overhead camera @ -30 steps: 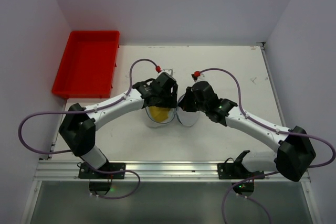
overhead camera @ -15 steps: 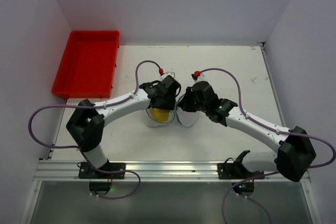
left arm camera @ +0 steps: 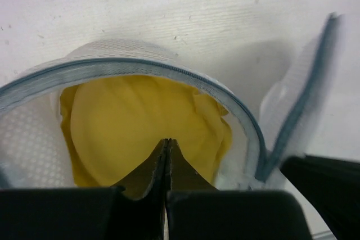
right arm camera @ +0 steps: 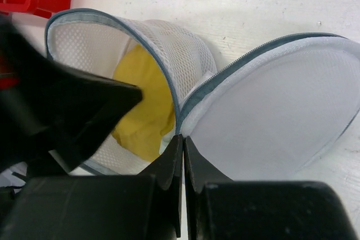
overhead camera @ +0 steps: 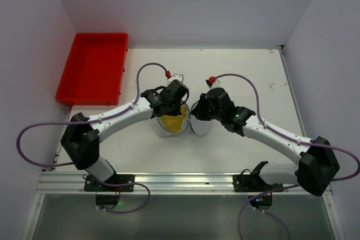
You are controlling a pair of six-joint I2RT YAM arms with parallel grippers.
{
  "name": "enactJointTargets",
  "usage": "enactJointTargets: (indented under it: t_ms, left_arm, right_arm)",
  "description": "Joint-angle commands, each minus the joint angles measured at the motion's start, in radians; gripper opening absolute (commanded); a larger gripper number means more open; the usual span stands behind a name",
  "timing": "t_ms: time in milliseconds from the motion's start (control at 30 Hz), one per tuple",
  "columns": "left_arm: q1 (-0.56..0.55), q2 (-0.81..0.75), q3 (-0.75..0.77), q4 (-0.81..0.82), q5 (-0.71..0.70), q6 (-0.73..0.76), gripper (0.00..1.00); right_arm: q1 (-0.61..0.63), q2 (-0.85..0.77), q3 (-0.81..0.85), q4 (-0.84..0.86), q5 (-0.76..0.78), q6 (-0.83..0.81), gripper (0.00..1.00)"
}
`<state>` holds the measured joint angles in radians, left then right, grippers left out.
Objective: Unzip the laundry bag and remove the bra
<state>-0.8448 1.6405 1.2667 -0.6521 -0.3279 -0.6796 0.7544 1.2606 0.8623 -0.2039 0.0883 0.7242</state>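
Observation:
The laundry bag (overhead camera: 164, 131) stands at mid-table with its mouth unzipped, and its round lid (overhead camera: 203, 126) is folded out to the right. A yellow bra (overhead camera: 174, 120) fills the inside. My left gripper (overhead camera: 177, 111) reaches into the mouth. Its jaws are pressed together with the tips above the yellow bra (left arm camera: 140, 116), just inside the bag's dark rim (left arm camera: 140, 67). My right gripper (right arm camera: 183, 136) is shut on the white mesh seam where the lid (right arm camera: 281, 99) joins the bag wall (right arm camera: 180, 49).
A red rectangular tray (overhead camera: 93, 68) sits at the back left of the table. Both arms cross the near half and meet at the bag. Purple cables loop above each wrist.
The left gripper has shut inside the bag's mouth above the yellow fabric, and more yellow shows at the opening. The right arm has not moved.

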Motion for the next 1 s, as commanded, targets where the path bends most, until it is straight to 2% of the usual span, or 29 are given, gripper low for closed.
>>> enactJointTargets:
  t_ms: [0, 67, 133, 167, 367, 467, 733, 967]
  left_arm:
    - [-0.002, -0.166, -0.030, 0.119, 0.027, 0.035, 0.00]
    - [-0.002, -0.188, -0.027, 0.118, 0.076, 0.035, 0.01]
    - [-0.002, -0.177, -0.017, 0.114, 0.104, 0.031, 0.18]
    - [-0.002, -0.171, -0.016, 0.115, 0.105, 0.023, 0.31]
    - [-0.002, -0.087, -0.001, 0.060, 0.084, 0.020, 0.61]
    - [-0.004, -0.047, 0.008, 0.036, 0.063, 0.020, 0.69]
    - [-0.011, -0.002, 0.017, 0.066, 0.093, 0.023, 0.72]
    - [-0.011, 0.065, 0.036, 0.065, 0.055, 0.012, 0.72]
  right_arm:
    - [0.003, -0.029, -0.014, 0.041, 0.033, -0.008, 0.00]
    - [0.005, -0.030, -0.011, 0.047, 0.037, -0.009, 0.00]
    - [0.005, -0.036, -0.003, 0.043, 0.041, -0.017, 0.00]
    - [0.005, -0.038, -0.002, 0.043, 0.044, -0.019, 0.00]
    - [0.005, -0.047, 0.003, 0.041, 0.042, -0.028, 0.00]
    - [0.005, -0.044, 0.000, 0.050, 0.033, -0.029, 0.00]
    - [0.005, -0.033, 0.000, 0.060, 0.011, -0.032, 0.00]
    - [0.005, -0.046, 0.009, 0.057, -0.007, -0.039, 0.00]
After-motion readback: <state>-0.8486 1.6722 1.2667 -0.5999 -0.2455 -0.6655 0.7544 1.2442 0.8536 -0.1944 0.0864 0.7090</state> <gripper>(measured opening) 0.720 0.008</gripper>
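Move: The yellow bra lies in the open laundry bag almost under the left hand's shut fingers, its middle about 5 cm below them, 2 cm left and 1 cm back. The bag's far zipper rim arches some 3 cm ahead, 1 cm left and 2 cm below; the zip corner pinched by the right hand is roughly 6 cm right, 2 cm back and 1 cm lower. From the right hand, the bra is about 8 cm left, level front to back, 5 cm below. The left hand, shut and empty, first rises about 7 cm off the bra, tipping a little, then goes back down nearly the same distance to just below its starting height, now about 2 cm farther right, its fingers opening wide on the way so that they come down over the bra at the bag's mouth, the right-hand finger close against the zipper rim. Meanwhile the right hand stays in place with its fingers shut and keeps its pinch on the zip corner, holding the bag's flap aside. ##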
